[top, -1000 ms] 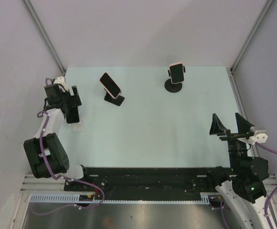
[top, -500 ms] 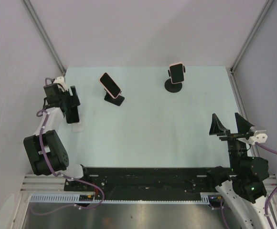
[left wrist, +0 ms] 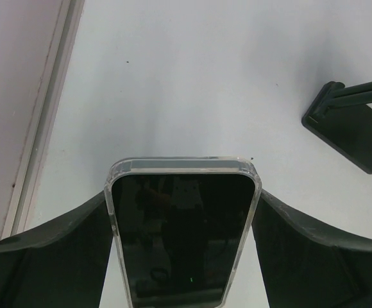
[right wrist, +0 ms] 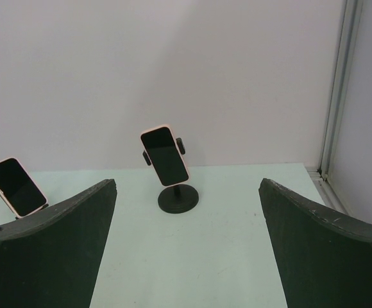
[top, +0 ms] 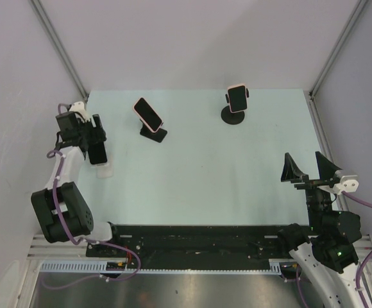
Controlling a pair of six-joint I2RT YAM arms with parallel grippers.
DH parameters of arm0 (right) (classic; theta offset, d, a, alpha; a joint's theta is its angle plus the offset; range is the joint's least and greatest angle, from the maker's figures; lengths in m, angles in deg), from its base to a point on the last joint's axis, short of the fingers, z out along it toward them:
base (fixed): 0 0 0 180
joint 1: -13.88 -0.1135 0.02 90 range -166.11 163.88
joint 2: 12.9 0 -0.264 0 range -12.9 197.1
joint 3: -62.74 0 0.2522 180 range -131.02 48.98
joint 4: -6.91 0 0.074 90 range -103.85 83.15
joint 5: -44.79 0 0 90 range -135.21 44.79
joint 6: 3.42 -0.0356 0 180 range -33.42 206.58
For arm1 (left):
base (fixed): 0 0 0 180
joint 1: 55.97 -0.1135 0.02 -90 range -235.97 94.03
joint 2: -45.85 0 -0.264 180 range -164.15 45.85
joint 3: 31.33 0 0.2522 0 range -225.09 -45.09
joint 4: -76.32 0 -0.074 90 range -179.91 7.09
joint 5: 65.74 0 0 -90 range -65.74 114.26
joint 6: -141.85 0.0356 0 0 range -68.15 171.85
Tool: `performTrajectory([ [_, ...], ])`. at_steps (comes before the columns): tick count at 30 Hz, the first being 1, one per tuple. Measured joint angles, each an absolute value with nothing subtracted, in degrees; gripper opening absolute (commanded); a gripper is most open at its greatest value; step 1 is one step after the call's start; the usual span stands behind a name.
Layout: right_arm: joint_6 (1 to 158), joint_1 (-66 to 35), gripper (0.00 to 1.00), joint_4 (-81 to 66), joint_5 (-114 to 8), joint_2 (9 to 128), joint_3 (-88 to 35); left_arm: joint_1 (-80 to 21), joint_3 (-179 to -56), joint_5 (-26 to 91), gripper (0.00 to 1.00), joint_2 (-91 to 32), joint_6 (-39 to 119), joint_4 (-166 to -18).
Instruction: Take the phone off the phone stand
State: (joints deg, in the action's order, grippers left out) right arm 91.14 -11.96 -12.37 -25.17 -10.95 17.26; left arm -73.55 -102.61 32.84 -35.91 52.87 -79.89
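A dark-screened phone (left wrist: 183, 237) in a clear case stands between the fingers of my left gripper (left wrist: 183, 192). Both fingers press against its long sides, so the gripper is shut on it. From above, this gripper (top: 96, 146) hangs at the table's left edge, just beyond a small white phone stand (top: 104, 170). Whether the phone still touches that stand is hidden by the gripper. My right gripper (top: 308, 168) hovers open at the near right with nothing between its fingers (right wrist: 58, 244).
A pink-cased phone (top: 147, 113) leans on a black wedge stand (top: 155, 134) at the back left. Another pink-cased phone (top: 238, 98) sits clamped on a round-based black stand (top: 235, 116) at the back centre. Grey walls enclose the table (top: 224, 173).
My left gripper's fingers have closed in onto the phone's sides, and the gripper has risen slightly. The right arm has not moved.
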Motion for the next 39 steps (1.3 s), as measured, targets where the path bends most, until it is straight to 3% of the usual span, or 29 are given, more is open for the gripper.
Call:
performTrajectory([
  [4,91.2,-12.0,1.00,-12.4,-25.3,-10.9,17.3,-73.6,-102.5,33.4,0.20,-33.2,52.1,-79.6],
  [12,91.2,-11.9,1.00,-12.5,-27.0,-10.9,17.3,-70.7,-100.8,31.9,0.00,-23.9,49.2,-79.3],
  [18,89.0,-11.9,1.00,-14.7,-27.4,-9.9,14.9,-64.0,-99.3,29.6,0.00,-16.8,45.7,-79.1],
  [24,84.1,-11.9,1.00,-17.9,-30.3,-0.7,8.8,-59.5,-96.3,27.7,0.00,-9.9,38.6,-79.1],
  [32,78.5,-11.9,1.00,-18.4,-46.9,13.7,8.4,-55.2,-91.8,33.1,0.00,-7.4,28.3,-79.0],
  [39,72.1,-12.4,1.00,-7.8,-62.5,28.8,10.3,-50.2,-89.1,38.9,0.00,-8.3,22.7,-78.8],
])
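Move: The left gripper already holds the phone by its sides, the phone's middle about 4 cm below the hand; its white stand is some 6 cm back, 3 cm right and 13 cm lower. The empty right gripper stands roughly 68 cm right, 22 cm back and 20 cm higher. The black stand is about 12 cm ahead, 22 cm right, 12 cm lower. From the right hand, the held phone lies about 68 cm left, 21 cm ahead, 24 cm lower. Keep the left grip on the phone and lift it about 11 cm off the white stand while drawing back, then swing it some 20 cm right across the near side of the black stand, sinking a little and rolling the hand's left side down. Partway through, bring the open right gripper left towards the phone, lowering and easing forward, turning counter-clockwise about 40 degrees and tipping down. ##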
